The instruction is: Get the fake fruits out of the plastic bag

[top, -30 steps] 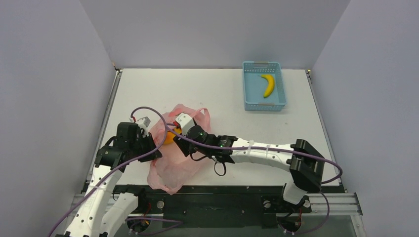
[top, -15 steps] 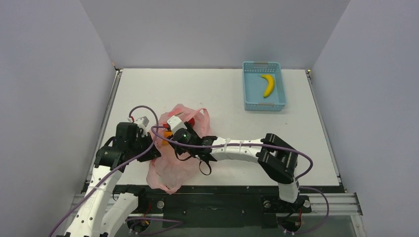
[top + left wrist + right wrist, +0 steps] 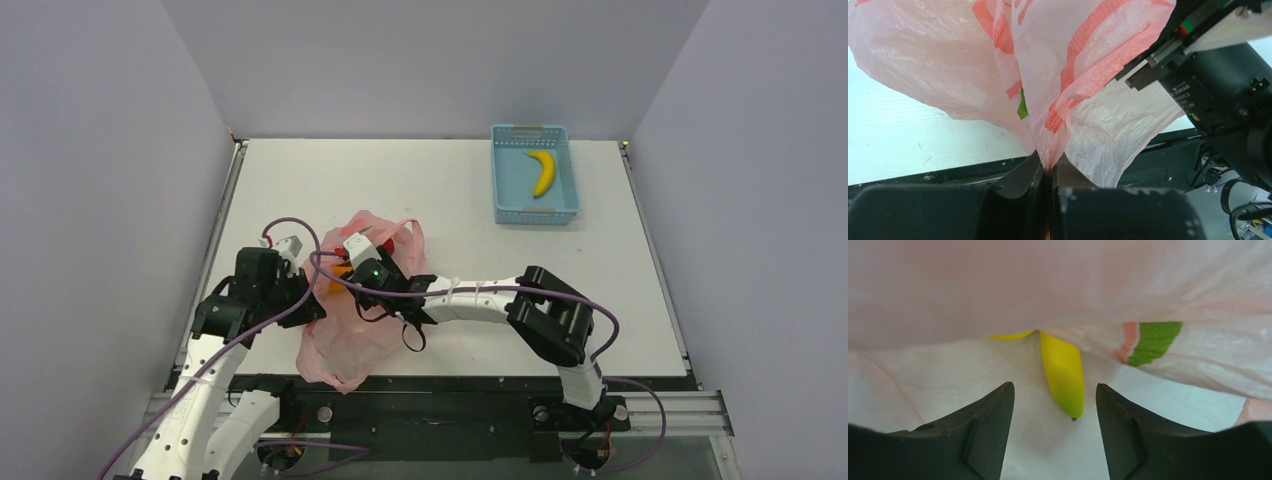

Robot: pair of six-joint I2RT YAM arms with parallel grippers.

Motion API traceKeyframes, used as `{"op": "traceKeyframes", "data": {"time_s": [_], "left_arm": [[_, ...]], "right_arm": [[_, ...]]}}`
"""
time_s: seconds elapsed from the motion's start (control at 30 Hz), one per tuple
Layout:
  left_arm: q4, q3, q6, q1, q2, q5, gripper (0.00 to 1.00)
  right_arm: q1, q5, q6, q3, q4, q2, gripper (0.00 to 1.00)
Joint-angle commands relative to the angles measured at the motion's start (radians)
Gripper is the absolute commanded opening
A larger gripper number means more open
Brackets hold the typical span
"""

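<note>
The pink plastic bag lies crumpled at the near left of the table. My left gripper is shut on a gathered fold of the bag and holds it up. My right gripper is open inside the bag. A yellow banana with a greenish tip lies on the bag's floor, its tip reaching between the fingers without touching them. In the top view the right gripper is hidden in the bag's mouth beside an orange fruit. A second banana lies in the basket.
The light-blue slotted basket stands at the far right of the table. The right arm's wrist sits close to the held fold. Purple cables loop over both arms. The table's near edge runs under the bag's near end.
The right arm has pushed left, deeper into the bag, with its elbow swinging left. The left gripper has kept its hold on the bag without moving.
</note>
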Motion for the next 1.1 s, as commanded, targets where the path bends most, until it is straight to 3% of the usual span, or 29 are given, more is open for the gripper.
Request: {"op": "traceKeyframes", "data": {"time_s": [0.0,0.17,0.43,0.83,1.07], "left_arm": [[0.036,0.031,0.020,-0.003,0.005,0.018,0.01],[0.038,0.031,0.018,-0.002,0.017,0.018,0.01],[0.039,0.031,0.016,-0.003,0.025,0.017,0.01],[0.041,0.029,0.014,-0.002,0.026,0.015,0.02],[0.042,0.030,0.015,-0.004,0.023,0.016,0.02]], "right_arm": [[-0.031,-0.024,0.012,-0.043,0.098,0.023,0.57],[-0.050,-0.056,0.012,-0.035,0.122,0.056,0.54],[-0.049,-0.076,0.006,-0.018,0.120,0.086,0.36],[-0.046,-0.102,-0.006,-0.023,0.121,0.095,0.35],[-0.032,-0.105,-0.007,-0.053,0.110,0.001,0.15]]}}
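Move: Ahead of the right hand, still inside the pink bag, lies the banana: about 3 cm farther out, 1 cm to the left and 5 cm below. An orange fruit sits roughly 3 cm ahead and 4 cm left of that hand, and a red one about 9 cm ahead and 7 cm right, both some 5 cm lower. For the left hand the banana is about 10 cm ahead, 5 cm right and 12 cm below. Sinking about 4.5 cm into the bag, the right hand reaches slightly forward at first, then eases back a little as it brings its open fingers down around the banana's near end. The fingers close to about half their opening and pinch the banana from both sides. The left hand keeps its pinch on the bag's edge, holding it nearly still. ##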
